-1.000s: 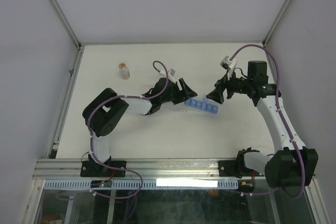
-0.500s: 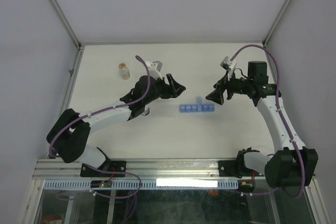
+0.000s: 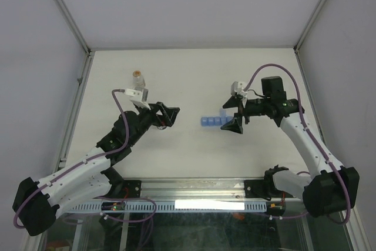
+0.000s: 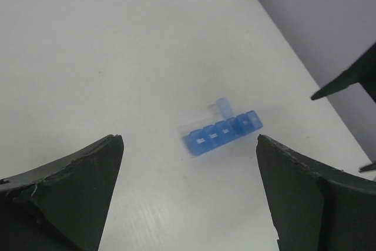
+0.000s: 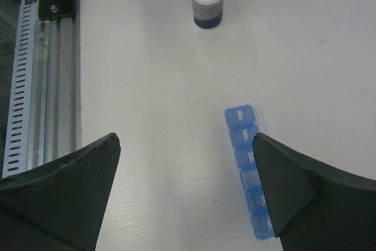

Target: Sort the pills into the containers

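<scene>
The containers are a blue translucent strip of joined compartments lying flat mid-table. In the left wrist view the containers have one lid standing open. My left gripper is open and empty, a short way left of the strip; the left gripper frames it from a distance. My right gripper is open at the strip's right end. In the right wrist view the right gripper has the containers beside its right finger. No loose pills are in view.
A small clear bottle with tan contents stands at the back left, and a different, white bottle shows far ahead of the right gripper. An aluminium rail runs along the table's near edge. White walls enclose the table on three sides.
My left arm has pulled back left and toward the near edge, away from the strip, its jaws wider. My right gripper has moved down-left to the strip's right end and opened wider.
</scene>
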Robot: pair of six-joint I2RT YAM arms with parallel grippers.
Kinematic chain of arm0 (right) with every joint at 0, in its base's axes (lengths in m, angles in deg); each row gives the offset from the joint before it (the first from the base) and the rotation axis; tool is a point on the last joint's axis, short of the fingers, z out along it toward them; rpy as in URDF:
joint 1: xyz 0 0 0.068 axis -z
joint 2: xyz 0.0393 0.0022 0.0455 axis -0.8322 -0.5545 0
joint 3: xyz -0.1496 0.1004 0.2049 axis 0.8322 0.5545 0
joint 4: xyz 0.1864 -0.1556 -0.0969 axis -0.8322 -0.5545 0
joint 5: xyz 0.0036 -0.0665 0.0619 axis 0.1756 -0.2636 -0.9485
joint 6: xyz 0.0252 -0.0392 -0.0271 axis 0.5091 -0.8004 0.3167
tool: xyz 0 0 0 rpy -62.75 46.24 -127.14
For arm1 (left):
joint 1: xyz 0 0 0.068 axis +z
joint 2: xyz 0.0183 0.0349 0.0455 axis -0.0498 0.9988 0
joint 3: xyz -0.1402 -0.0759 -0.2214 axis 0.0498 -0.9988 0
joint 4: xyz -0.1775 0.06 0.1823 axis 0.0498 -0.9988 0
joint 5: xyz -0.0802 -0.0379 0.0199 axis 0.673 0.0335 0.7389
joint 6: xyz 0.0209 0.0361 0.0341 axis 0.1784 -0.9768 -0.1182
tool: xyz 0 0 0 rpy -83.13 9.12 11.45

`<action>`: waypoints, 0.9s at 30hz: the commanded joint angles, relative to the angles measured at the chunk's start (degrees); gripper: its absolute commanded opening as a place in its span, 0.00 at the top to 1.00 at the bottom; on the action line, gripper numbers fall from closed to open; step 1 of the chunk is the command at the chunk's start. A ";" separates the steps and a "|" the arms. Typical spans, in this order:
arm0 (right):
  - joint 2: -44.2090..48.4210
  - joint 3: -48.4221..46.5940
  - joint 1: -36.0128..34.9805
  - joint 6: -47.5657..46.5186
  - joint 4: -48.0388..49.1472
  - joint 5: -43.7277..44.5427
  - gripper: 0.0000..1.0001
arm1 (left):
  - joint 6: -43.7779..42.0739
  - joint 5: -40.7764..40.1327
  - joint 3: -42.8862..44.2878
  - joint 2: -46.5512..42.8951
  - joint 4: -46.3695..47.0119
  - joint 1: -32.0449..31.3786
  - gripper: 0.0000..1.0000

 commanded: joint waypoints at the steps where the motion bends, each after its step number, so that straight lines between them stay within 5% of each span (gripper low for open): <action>1: -0.45 -3.83 -6.31 -6.51 0.78 2.56 0.02 | 2.18 -9.40 1.81 0.06 -11.70 0.15 0.01; 10: -2.72 -0.07 -6.44 1.33 4.47 7.05 0.05 | 8.45 -19.84 10.06 13.16 -28.94 0.45 0.03; 16: -3.13 -0.48 -6.47 2.09 4.40 7.68 0.06 | 8.07 -22.55 13.02 18.00 -32.09 0.46 0.28; 27: -2.77 -0.41 -6.53 2.05 4.10 7.18 0.06 | 5.25 -22.35 18.77 26.40 -33.82 0.58 0.51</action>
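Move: The white bottle stands about 6 cm to the left of the left hand and 2 cm ahead of it, its middle some 15 cm below. From that same hand the capped glass bottle is roughly 22 cm ahead, 16 cm left and 15 cm down, and the blue pill box about 5 cm ahead, 20 cm right and 18 cm down. Seen from the right hand, the white bottle is some 30 cm left, 5 cm ahead and 15 cm below. Onto the white bottle's cap comes the left hand, sinking about 12 cm while swinging 6 cm left. Its fingers swing from pointing right-forward to straight forward and tip steeply down, the hand's left side rising some 30 degrees; from wide open they close to about half, one either side of the cap. The right hand, open, settles 3 cm lower beside the pill box. ##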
